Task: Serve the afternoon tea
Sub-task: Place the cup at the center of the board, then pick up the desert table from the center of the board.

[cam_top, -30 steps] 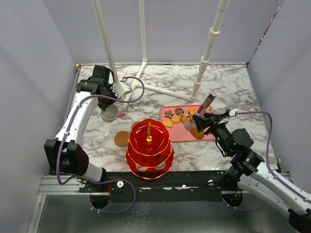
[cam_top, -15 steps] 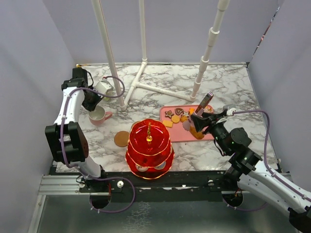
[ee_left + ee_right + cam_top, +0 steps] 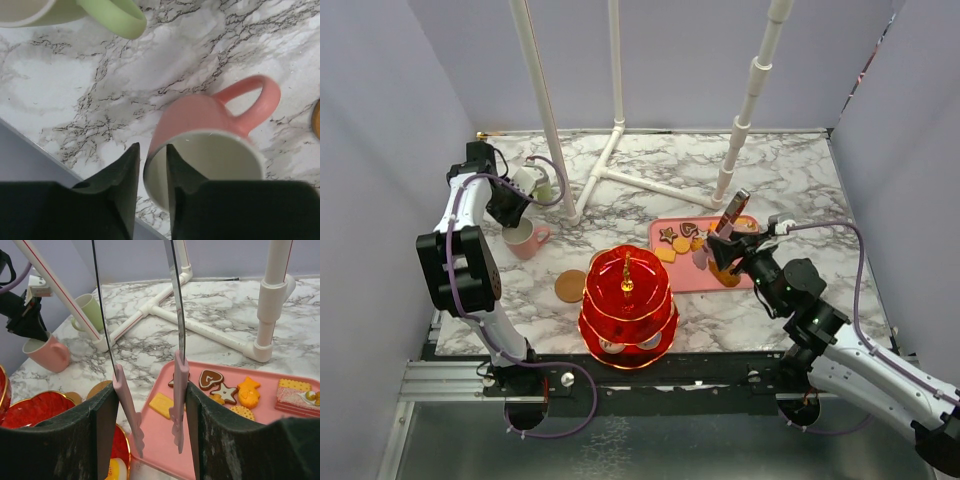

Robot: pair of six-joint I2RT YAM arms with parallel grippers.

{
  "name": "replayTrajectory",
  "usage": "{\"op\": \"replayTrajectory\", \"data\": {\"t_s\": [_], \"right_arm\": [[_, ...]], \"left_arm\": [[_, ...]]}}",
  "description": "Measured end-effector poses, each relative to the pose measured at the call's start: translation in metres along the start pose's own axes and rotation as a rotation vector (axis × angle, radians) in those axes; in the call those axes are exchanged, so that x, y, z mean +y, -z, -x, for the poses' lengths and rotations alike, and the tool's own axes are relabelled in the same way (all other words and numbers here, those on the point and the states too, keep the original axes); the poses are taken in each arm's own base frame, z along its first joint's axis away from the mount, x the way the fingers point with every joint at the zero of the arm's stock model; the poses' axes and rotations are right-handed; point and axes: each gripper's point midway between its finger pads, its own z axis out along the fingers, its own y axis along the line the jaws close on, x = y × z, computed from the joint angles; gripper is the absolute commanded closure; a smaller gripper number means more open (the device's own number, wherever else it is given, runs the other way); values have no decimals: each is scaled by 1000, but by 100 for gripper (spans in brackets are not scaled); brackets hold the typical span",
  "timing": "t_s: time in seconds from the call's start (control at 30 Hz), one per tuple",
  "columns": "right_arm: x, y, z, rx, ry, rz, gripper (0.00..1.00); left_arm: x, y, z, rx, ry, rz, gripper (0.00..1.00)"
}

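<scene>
The translucent red three-tier stand (image 3: 626, 300) with a gold finial stands at the near middle. The pink mug (image 3: 525, 240) is upright at the left, and the pale green mug (image 3: 535, 180) stands behind it. My left gripper (image 3: 515, 215) is opening around the pink mug's (image 3: 200, 120) rim, one finger inside and one outside (image 3: 151, 150). One brown coaster (image 3: 570, 285) lies left of the stand. My right gripper (image 3: 720, 250) is shut on pink-tipped tongs (image 3: 177, 385), whose empty tips hang open over the pink tray (image 3: 160, 430) of cookies (image 3: 212, 379).
A white pipe frame (image 3: 615, 140) with three upright posts stands across the back of the marble table. The left post's foot is close to both mugs. The pink tray (image 3: 685, 272) lies right of the stand. Grey walls close in the table on three sides.
The pink mug has slid left, away from the pipe post, with my left gripper on it. My right gripper with the tongs has shifted slightly left over the tray.
</scene>
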Motion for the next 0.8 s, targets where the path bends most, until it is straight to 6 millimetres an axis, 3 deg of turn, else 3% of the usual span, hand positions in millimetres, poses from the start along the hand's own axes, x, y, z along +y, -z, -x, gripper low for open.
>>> {"op": "replayTrajectory", "data": {"t_s": [0.13, 0.23, 0.27, 0.43, 0.6, 0.8], "right_arm": [[-1, -6, -8, 23, 16, -9, 46], [-1, -10, -10, 22, 23, -13, 46], [-1, -11, -10, 22, 23, -14, 46], [0, -13, -9, 13, 23, -11, 46], [0, -15, -8, 6, 30, -10, 46], [0, -15, -7, 0, 38, -12, 46]], "left_arm": [[6, -1, 4, -19, -3, 24, 42], [6, 3, 3, -25, -1, 37, 16], [5, 6, 1, -27, -2, 41, 13], [2, 34, 3, -55, 6, 72, 8], [-5, 80, 19, -117, -9, 61, 4], [-43, 150, 53, -283, -78, 11, 1]]}}
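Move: Just by the left hand is the pink cup, still between its fingers on the cup's left wall: the cup's middle sits about 4 cm to the right, 2 cm back and 3 cm below. The green cup stands some 11 cm ahead and 6 cm to the right. The uncovered wooden coaster lies around 14 cm back and 16 cm right. For the right hand, holding the tongs, the pink cup is roughly 50 cm left, 10 cm ahead and 18 cm lower. Opening from nearly shut to wide, the left fingers let go of the pink cup's wall while the hand stays almost in place. Then it climbs faster and faster, about 15 cm up and clear of the rim, drawing back about 5 cm and lastly drifting right, with the fingertips tilting forward some 15 degrees. ##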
